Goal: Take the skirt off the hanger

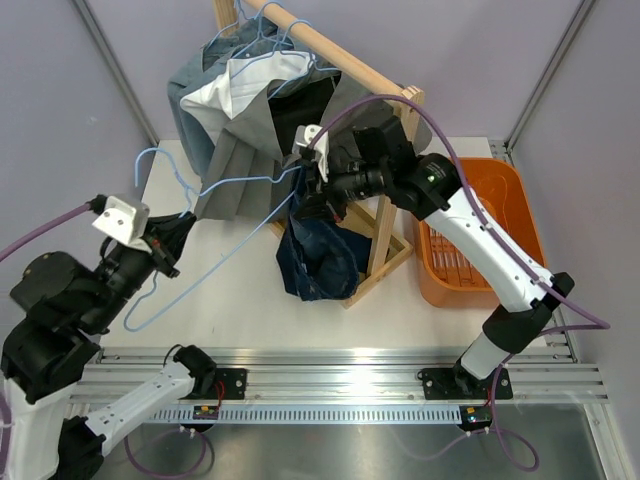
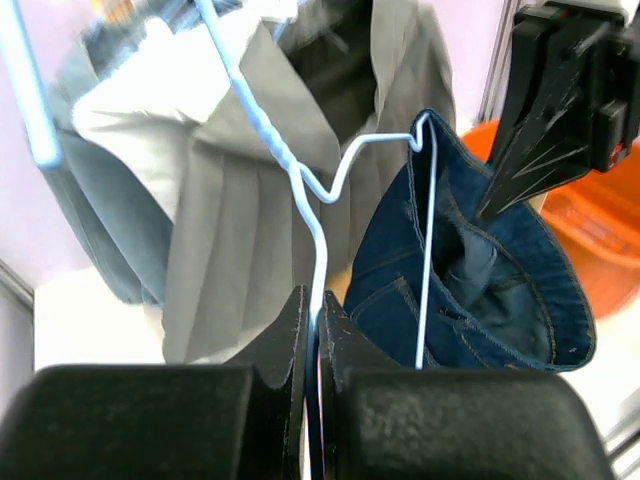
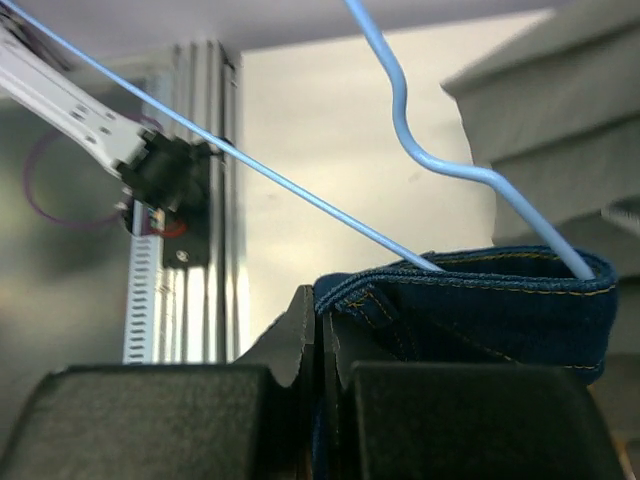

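A dark blue denim skirt (image 1: 320, 260) hangs in front of the wooden rack, its waistband still threaded on a light blue wire hanger (image 2: 318, 250). My left gripper (image 1: 168, 252) is over the table's left side, shut on the hanger's wire; in the left wrist view the jaws (image 2: 315, 305) pinch that wire. At the skirt's top, my right gripper (image 1: 312, 187) is shut on the waistband edge (image 3: 480, 300). The right wrist view shows this gripper (image 3: 325, 300) clamping the denim, with the hanger wire (image 3: 300, 191) running into the waistband.
A wooden clothes rack (image 1: 385, 215) stands at the back centre, holding a grey pleated garment (image 1: 240, 160) and other clothes on hangers. An orange basket (image 1: 500, 190) sits on the right of the table. Pale lavender walls close in at the left and right.
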`<move>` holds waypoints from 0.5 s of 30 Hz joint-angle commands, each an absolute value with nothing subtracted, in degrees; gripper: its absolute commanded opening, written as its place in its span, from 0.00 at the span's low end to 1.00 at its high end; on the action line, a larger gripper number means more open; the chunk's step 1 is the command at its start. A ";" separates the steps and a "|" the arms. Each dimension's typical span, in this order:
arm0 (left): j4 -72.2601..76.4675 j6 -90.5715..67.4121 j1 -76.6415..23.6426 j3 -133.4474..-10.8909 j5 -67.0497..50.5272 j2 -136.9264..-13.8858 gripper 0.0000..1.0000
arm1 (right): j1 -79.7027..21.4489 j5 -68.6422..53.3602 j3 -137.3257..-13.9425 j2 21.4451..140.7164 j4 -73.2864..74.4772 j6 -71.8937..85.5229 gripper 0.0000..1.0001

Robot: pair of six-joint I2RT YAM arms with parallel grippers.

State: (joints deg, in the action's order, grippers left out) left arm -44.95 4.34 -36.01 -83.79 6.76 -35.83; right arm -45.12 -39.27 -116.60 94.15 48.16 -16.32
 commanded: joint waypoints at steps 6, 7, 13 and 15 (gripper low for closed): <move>-41.74 3.25 -35.95 -87.62 6.42 -35.60 0.00 | -44.30 -30.23 -105.30 92.29 47.11 -22.59 0.00; -42.62 3.08 -35.95 -87.89 5.55 -35.42 0.00 | -44.04 -29.89 -104.86 92.37 46.41 -22.07 0.00; -51.49 0.97 -36.04 -91.30 -2.09 -36.21 0.00 | -37.72 -30.32 -107.66 94.83 45.52 -17.31 0.00; -54.40 0.26 -36.04 -92.02 -2.20 -36.65 0.00 | -37.53 -31.37 -107.23 94.49 45.61 -18.71 0.00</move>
State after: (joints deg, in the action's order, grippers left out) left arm -50.63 1.85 -36.05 -89.93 1.72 -35.75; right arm -40.34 -30.63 -104.86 94.48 48.29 -19.66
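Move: The right hand already pinches the skirt's waistband; the bulk of the skirt hangs about 13 cm below and 4 cm right, level fore and aft. The hanger's end, still at the waistband, is some 3 cm ahead, 1 cm left and 3 cm above. The rack's near post stands roughly 17 cm right and 8 cm ahead, the grey garment 8 cm left and 12 cm ahead. From the left hand, which holds the hanger, the skirt lies about 19 cm right, 6 cm ahead and 19 cm below. Keeping its pinch on the waistband, the right hand takes the skirt off the hanger's end, sinking about 9 cm and then swinging forward and right towards the rack's near post, its fingers tipping some 10 degrees further down and turning clockwise. The left hand, still gripping the hanger, dips slightly, then draws back and up a few centimetres, away from the skirt. ##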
